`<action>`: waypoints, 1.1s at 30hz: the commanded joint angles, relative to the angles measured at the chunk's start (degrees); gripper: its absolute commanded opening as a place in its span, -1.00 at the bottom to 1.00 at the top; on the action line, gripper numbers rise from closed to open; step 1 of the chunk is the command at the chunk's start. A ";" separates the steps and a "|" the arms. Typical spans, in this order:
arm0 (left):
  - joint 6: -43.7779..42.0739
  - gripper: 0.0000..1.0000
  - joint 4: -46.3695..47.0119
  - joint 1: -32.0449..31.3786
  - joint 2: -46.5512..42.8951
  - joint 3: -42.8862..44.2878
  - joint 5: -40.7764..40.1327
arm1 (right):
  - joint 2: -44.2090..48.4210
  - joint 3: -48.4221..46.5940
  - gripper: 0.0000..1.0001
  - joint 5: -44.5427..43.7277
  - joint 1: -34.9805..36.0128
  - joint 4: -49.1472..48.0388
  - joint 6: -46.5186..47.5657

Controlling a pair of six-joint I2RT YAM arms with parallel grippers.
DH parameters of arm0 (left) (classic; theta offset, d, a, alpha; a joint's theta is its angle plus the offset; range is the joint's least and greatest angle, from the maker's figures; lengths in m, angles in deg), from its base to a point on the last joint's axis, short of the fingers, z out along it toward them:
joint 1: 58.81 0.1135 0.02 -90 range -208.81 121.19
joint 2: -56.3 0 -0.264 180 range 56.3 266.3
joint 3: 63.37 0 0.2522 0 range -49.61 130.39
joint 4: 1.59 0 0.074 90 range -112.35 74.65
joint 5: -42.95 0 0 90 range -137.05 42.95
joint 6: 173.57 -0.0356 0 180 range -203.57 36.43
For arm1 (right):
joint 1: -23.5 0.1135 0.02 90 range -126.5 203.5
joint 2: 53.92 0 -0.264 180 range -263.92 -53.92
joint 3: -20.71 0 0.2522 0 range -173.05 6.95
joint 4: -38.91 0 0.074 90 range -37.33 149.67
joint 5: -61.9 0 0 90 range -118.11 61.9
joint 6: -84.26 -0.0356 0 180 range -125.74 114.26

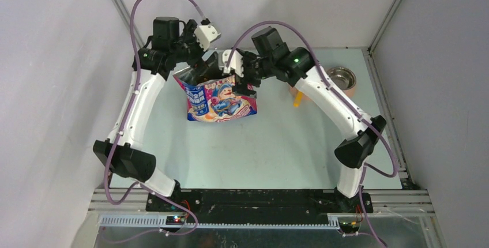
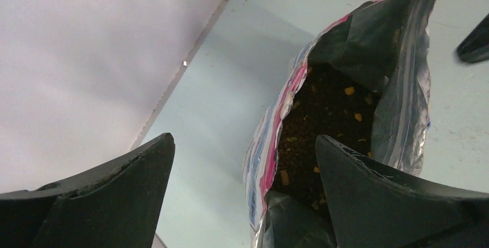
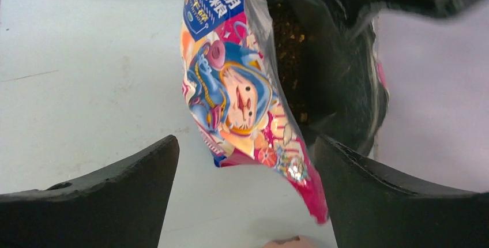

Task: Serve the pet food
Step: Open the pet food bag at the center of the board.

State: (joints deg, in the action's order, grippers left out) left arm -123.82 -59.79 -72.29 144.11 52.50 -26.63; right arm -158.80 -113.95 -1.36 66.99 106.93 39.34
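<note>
The pet food (image 2: 323,121) is a dark brown mass of kibble with a few yellow bits, inside the opened pink-and-blue cartoon bag (image 1: 219,97). The bag stands at the back middle of the table. The pet food (image 3: 286,34) also shows through the bag's mouth in the right wrist view. My left gripper (image 2: 245,138) is open, with the bag's left rim (image 2: 271,144) running between its fingers and one finger over the mouth. My right gripper (image 3: 247,138) is open too, astride the bag's printed front wall (image 3: 242,92). From above, the left gripper (image 1: 200,70) and right gripper (image 1: 242,78) sit at the bag's top corners.
A steel bowl (image 1: 341,78) on a peach base stands at the back right. A yellow scoop (image 1: 298,97) lies beside it, partly behind the right arm. Grey walls close in the left, back and right sides. The table (image 1: 259,144) reaches to the arm bases.
</note>
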 commanded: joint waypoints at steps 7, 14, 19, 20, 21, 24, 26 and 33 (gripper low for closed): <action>-1.27 0.92 -7.47 0.50 6.20 5.79 4.45 | -8.60 -4.40 0.77 -5.92 2.58 -9.23 0.41; 1.23 0.30 -5.62 0.44 9.11 6.88 0.44 | -10.59 -4.48 -0.05 -6.22 2.92 -9.79 -2.47; 3.72 -0.24 -4.36 0.49 10.38 7.97 -1.66 | -10.73 -4.67 -0.44 -6.42 3.41 -9.36 -2.89; 4.18 -0.34 -4.00 0.47 10.32 7.91 -1.95 | -10.71 -5.06 -0.54 -6.38 3.47 -9.05 -2.94; 5.13 -0.55 -3.17 0.47 10.26 7.80 -2.45 | -10.66 -5.32 -0.73 -6.14 3.56 -8.22 -3.06; 7.38 -0.95 -1.36 0.40 9.29 7.46 -4.07 | -10.11 -6.77 -1.00 -5.20 3.71 -6.74 -3.84; 9.96 -0.99 1.54 0.40 8.38 6.84 -6.58 | -9.29 -7.77 -1.00 -4.03 3.76 -6.00 -4.78; 19.24 -1.00 10.93 0.59 3.12 4.40 -24.87 | -7.89 -14.31 -1.00 6.22 3.46 -1.89 -7.89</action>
State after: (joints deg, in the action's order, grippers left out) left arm -111.02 -59.27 -72.40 154.01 56.21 -37.23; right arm -169.31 -120.60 -4.18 70.20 104.61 34.03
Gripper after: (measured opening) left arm 0.008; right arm 0.010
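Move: The left hand goes for the far rim of the open pet food bag, roughly 3 cm ahead and 6 cm below, level with it sideways; the near rim lies some 6 cm back and 6 cm right of this hand, also about 6 cm down. For the right hand that near rim is about 4 cm ahead, 5 cm left and 5 cm below. The scoop stands roughly 24 cm right, 8 cm ahead and 25 cm below the right hand, the bowl tray about 33 cm right and 11 cm ahead, 28 cm below. Both wide-open grippers come down about 6 cm over the bag's mouth, the right also sliding some 5 cm left and 4 cm forward, and each straddles and shuts on one rim, left fingers pinching the far one and right fingers the near one. Keeping hold, they draw the rims apart: the left goes a little forward and left, turning roughly 15 degrees counter-clockwise, while the right pulls back about 2 cm and rises slightly. ##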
